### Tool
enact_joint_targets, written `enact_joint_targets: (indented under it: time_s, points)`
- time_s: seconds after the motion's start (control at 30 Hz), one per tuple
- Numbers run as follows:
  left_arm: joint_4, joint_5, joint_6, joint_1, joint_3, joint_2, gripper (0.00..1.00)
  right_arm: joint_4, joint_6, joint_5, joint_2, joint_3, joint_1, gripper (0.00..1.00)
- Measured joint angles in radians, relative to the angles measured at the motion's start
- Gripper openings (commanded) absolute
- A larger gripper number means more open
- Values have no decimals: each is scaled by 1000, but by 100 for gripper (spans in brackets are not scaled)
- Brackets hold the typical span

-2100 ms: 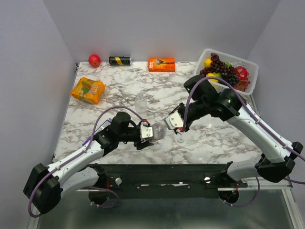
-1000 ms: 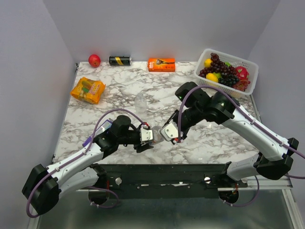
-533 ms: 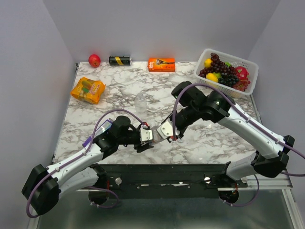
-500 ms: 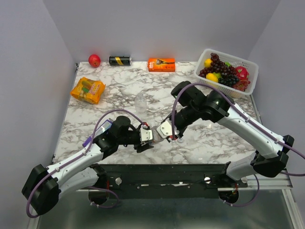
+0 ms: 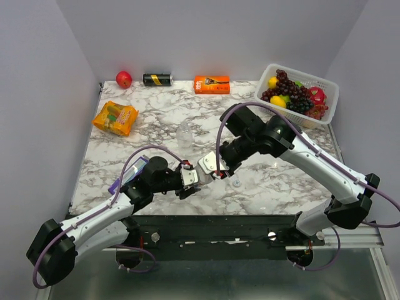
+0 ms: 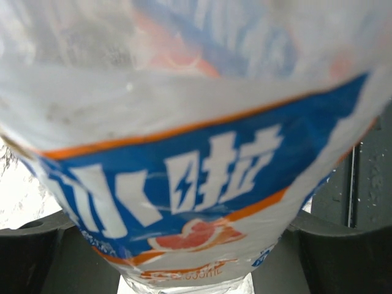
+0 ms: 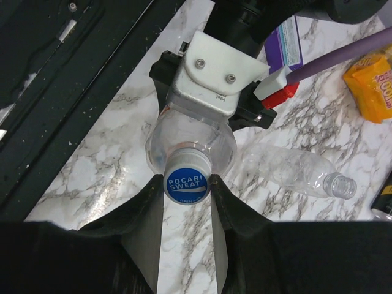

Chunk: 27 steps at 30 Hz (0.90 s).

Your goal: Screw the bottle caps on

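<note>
My left gripper is shut on a clear bottle; its blue, white and orange label fills the left wrist view between the dark fingers. A bluish cap printed POCARI SWEAT sits on that bottle's neck, and my right gripper is shut on it, one finger on each side. The two grippers meet near the table's front middle, the right gripper just right of the left. A second clear bottle lies uncapped on the marble. A whitish cap lies on the table.
A white basket of fruit stands at the back right. Along the back edge are an orange box, a black-and-yellow can and a red apple. An orange snack bag lies at the left.
The right arm has swung left and brought its gripper up against the bottle in the left gripper. The left gripper has hardly moved. The lying bottle and whitish cap stayed put.
</note>
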<state>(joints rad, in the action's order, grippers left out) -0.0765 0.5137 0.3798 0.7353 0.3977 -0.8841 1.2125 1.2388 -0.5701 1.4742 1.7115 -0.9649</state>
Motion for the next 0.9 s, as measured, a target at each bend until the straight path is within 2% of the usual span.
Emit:
enact_joint_targets:
  time_s: [0.33,0.53,0.7,0.9]
  points:
    - [-70,-111,-84,7,-22,-2,0,-36,-235,24,53,50,28,25]
    - [-106,-206,-178,19,-23,-2,0,-140,-497,97,58,51,42,23]
    - [-115,-317,-221,27,-23,-6,0,-169,-720,138,137,134,47,23]
    - [-109,-402,-240,33,-23,-16,0,-204,-877,145,170,143,72,23]
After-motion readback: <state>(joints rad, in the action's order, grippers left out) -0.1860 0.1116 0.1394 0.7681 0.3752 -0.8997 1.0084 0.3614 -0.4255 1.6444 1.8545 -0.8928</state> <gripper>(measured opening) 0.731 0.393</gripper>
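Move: Just off the right pads, which already pinch the blue-topped cap on its mouth, the held bottle has its middle about 6 cm to the left, 7 cm lower and 1 cm back. From the left hand gripping that bottle, the cap is some 6 cm right, 2 cm ahead and 11 cm up. The empty bottle stands about 14 cm ahead of the right hand, 11 cm left and 15 cm below; the loose cap lies 4 cm back, 9 cm right and 26 cm down. Twisting the pinched cap clockwise on the bottle mouth, the right hand rolls some 50 degrees about its own fingers while swinging forward about 6 cm and left 4 cm. The left hand keeps its grip on the bottle and turns counter-clockwise some 25 degrees against it, travelling forward about 5 cm and a little left, so both go towards the empty bottle. ##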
